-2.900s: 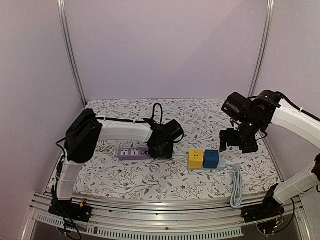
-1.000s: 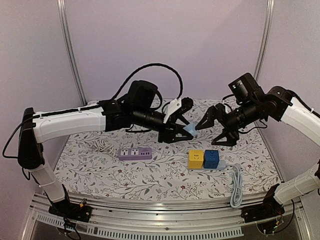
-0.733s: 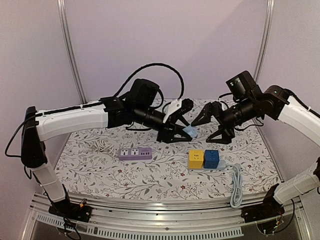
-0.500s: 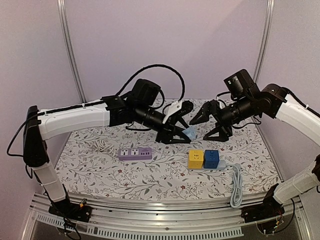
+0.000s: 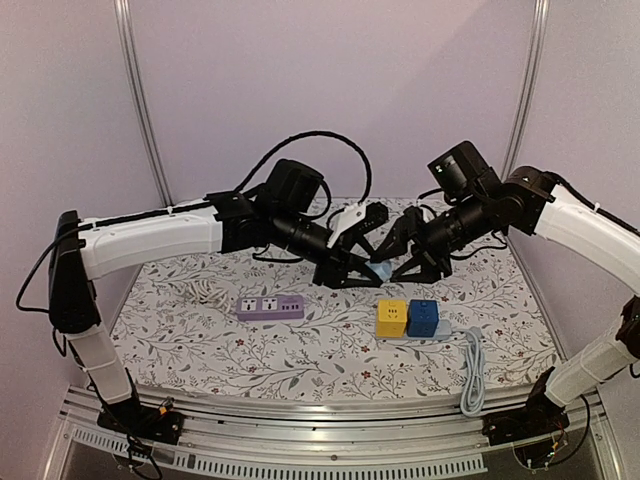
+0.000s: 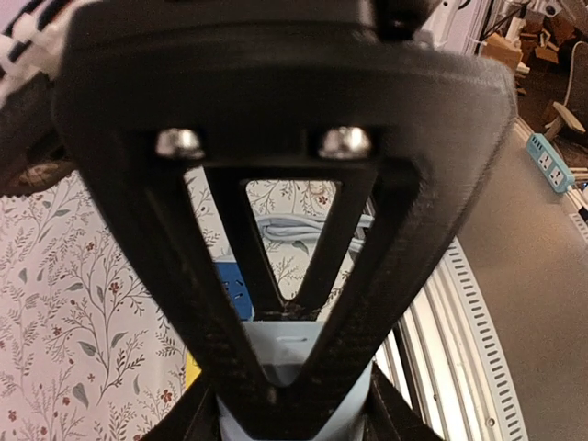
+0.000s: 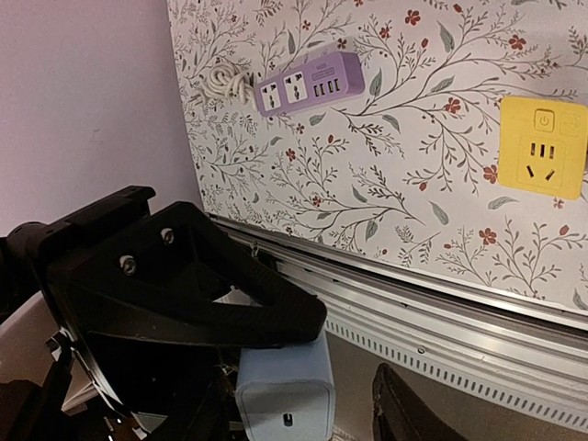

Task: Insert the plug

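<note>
A light blue plug (image 5: pixel 380 268) hangs in mid-air above the middle of the table, and my left gripper (image 5: pixel 366 262) is shut on it. In the left wrist view the plug (image 6: pixel 294 363) sits pinched between the black fingers (image 6: pixel 386 276). My right gripper (image 5: pixel 390 262) has come in from the right, with its jaws on either side of the plug. In the right wrist view the plug (image 7: pixel 283 386) lies between my right gripper's (image 7: pixel 294 412) fingers. A gap shows between the plug and the right-hand finger (image 7: pixel 400 413), so this gripper is open.
On the floral cloth lie a purple power strip (image 5: pixel 269 306) with a coiled white cord (image 5: pixel 200 291), and a yellow cube socket (image 5: pixel 391 318) beside a blue cube socket (image 5: pixel 423 318). A white cable (image 5: pixel 472 372) runs from these to the front rail.
My right gripper has moved left to the plug and its jaws have narrowed around it. My left gripper has kept hold of the plug and has lifted it well up and across.
</note>
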`<state>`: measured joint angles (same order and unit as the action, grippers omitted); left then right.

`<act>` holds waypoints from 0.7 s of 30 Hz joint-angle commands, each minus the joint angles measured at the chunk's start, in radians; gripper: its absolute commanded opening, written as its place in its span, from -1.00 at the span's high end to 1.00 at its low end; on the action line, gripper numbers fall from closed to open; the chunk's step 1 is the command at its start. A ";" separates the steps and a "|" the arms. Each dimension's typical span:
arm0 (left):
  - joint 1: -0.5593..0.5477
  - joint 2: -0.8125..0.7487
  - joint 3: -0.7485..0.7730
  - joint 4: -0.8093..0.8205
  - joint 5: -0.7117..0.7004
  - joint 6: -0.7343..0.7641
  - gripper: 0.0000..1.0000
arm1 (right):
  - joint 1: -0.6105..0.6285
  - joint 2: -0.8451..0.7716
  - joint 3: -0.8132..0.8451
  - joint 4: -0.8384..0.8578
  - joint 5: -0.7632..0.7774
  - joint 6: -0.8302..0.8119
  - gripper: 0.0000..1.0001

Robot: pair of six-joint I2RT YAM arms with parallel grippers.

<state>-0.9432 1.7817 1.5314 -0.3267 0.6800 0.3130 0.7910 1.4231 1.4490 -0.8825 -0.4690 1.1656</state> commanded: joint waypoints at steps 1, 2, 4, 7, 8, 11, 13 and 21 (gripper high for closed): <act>0.006 0.023 0.024 0.020 -0.018 -0.020 1.00 | 0.006 0.022 0.031 -0.018 0.006 -0.010 -0.01; 0.006 0.023 0.024 0.021 -0.021 -0.022 1.00 | 0.007 0.026 0.031 -0.018 0.006 -0.010 0.02; 0.004 0.025 0.024 0.022 -0.026 -0.030 1.00 | 0.008 0.034 0.031 -0.021 0.006 -0.012 0.06; -0.002 0.030 0.024 0.024 -0.045 -0.037 1.00 | 0.007 0.040 0.031 -0.024 0.007 -0.012 0.15; -0.004 0.031 0.024 0.024 -0.051 -0.042 1.00 | 0.007 0.042 0.031 -0.024 0.007 -0.013 0.17; -0.008 0.037 0.027 0.035 -0.066 -0.053 1.00 | 0.007 0.046 0.030 -0.027 0.009 -0.014 0.20; -0.010 0.042 0.029 0.043 -0.075 -0.062 1.00 | 0.008 0.046 0.027 -0.027 0.010 -0.014 0.25; -0.017 0.052 0.035 0.065 -0.083 -0.084 1.00 | 0.008 0.055 0.022 -0.022 0.009 -0.022 0.43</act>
<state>-0.9512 1.8198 1.5383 -0.3008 0.6090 0.2481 0.7918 1.4620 1.4525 -0.9012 -0.4572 1.1587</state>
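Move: Right at the right hand's fingertips, the light-blue plug sits about 2 cm to the left, 1 cm back and 1 cm lower, still gripped by the left hand, whose own hand point is about 1 cm left of it. From the right hand, the yellow adapter is some 5 cm ahead, 3 cm right and 20 cm below; the blue adapter beside it is about 5 cm ahead and 10 cm right, equally low. Closing its half-open fingers around the light-blue plug, the right hand sinks about 1.5 cm and ends with a finger against either side of it. The left hand keeps its grip and carries the plug in between them, some 1.5 cm down and as much forward, edging slightly right as the wrist turns about 5 degrees counter-clockwise. ##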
